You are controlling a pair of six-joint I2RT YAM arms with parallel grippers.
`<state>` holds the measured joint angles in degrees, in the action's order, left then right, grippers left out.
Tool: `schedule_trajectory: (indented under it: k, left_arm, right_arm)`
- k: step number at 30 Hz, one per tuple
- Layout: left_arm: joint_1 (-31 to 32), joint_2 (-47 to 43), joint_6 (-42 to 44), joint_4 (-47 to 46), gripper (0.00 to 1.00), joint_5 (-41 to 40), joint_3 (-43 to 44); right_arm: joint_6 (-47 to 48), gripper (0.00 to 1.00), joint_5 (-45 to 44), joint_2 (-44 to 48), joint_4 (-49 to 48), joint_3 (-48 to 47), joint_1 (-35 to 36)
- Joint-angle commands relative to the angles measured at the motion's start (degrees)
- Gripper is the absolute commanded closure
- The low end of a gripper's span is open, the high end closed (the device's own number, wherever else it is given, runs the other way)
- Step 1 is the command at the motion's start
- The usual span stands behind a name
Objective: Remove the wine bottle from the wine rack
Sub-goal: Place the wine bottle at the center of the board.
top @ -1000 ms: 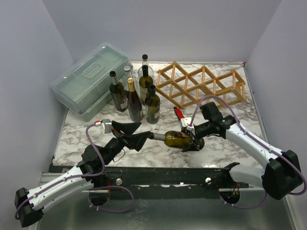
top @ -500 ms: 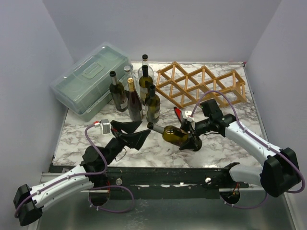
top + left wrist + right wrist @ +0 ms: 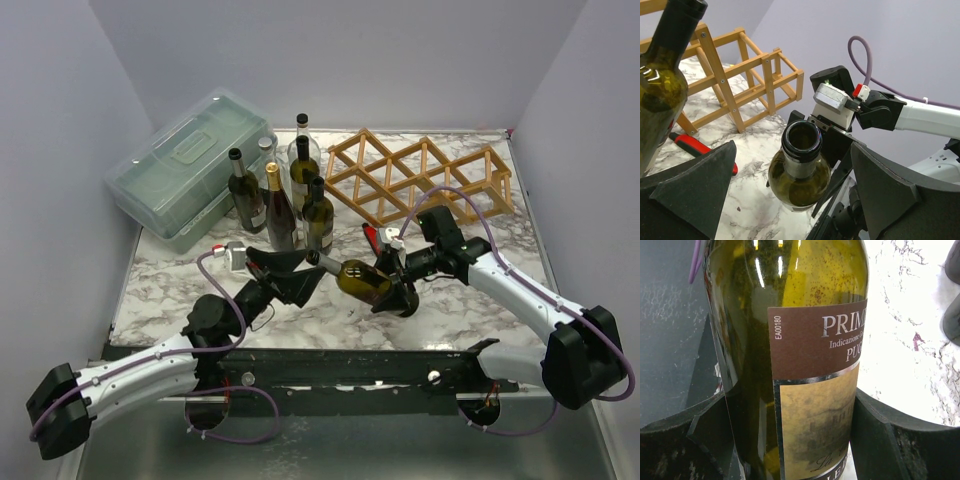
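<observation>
The wine bottle (image 3: pixel 362 280) is dark green glass with a brown and gold label (image 3: pixel 812 390). It hangs tilted above the marble table, its open mouth (image 3: pixel 801 141) pointing left. My right gripper (image 3: pixel 397 287) is shut on the bottle's body, one finger (image 3: pixel 882 440) on each side of the label. My left gripper (image 3: pixel 298 275) is wide open, and the bottle's mouth lies between its fingers (image 3: pixel 695 187) without touching them. The wooden wine rack (image 3: pixel 425 180) stands at the back right with nothing in its cells, and it also shows in the left wrist view (image 3: pixel 740 75).
Several upright bottles (image 3: pixel 285 195) stand in a cluster at the back centre, one close by in the left wrist view (image 3: pixel 660 85). A translucent green-grey lidded box (image 3: pixel 190 175) sits at the back left. A red-handled tool (image 3: pixel 372 237) lies on the table near the rack.
The right arm has tilted the bottle's neck upward and shifted it slightly left. My left gripper has moved right and forward, so its open fingers now flank the bottle's mouth.
</observation>
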<state>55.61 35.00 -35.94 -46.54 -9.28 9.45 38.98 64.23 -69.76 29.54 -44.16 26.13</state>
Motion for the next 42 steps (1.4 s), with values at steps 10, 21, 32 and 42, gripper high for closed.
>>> schedule_trajectory:
  k: [10,21,32,42]
  left_arm:
    - [-0.07,10.77,0.32,-7.05,0.04,3.92,5.78]
    - [0.28,15.41,0.74,-7.86,0.19,4.45,7.59]
    - [0.9,18.01,1.39,-8.02,0.34,4.62,8.21]
    - [0.91,19.04,2.7,-7.9,0.96,5.4,8.78]
  right_arm:
    - [-1.29,1.0,5.06,0.19,-3.0,-1.89,-0.47]
    - [-1.29,1.0,5.42,-0.01,-2.73,-2.02,-0.48]
    - [-1.45,1.0,5.83,-0.2,-2.65,-2.1,-0.47]
    - [-1.16,1.0,5.73,-0.25,-2.59,-1.91,-0.52]
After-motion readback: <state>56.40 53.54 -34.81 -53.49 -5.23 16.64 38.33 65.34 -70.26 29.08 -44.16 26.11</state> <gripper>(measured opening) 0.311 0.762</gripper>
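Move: Just off the left hand's open fingers, the neck of the tilted wine bottle lies about 5 cm to the right, 1 cm ahead and 1 cm lower. The nearest standing green bottle is some 13 cm ahead and 2 cm right of that hand, the gold-capped bottle about 14 cm ahead and 6 cm left. From the right hand, which already grips the body, the neck lies roughly 14 cm left, 5 cm ahead and 8 cm up. Sliding about 5 cm to the right with open fingers, the left hand brings the neck of the held bottle between its pads, rolling only some 5 degrees. Its fingers start closing on the way and, as the hand slows, shut around the neck just below the mouth, while the right hand stays put and keeps its grip on the body. ##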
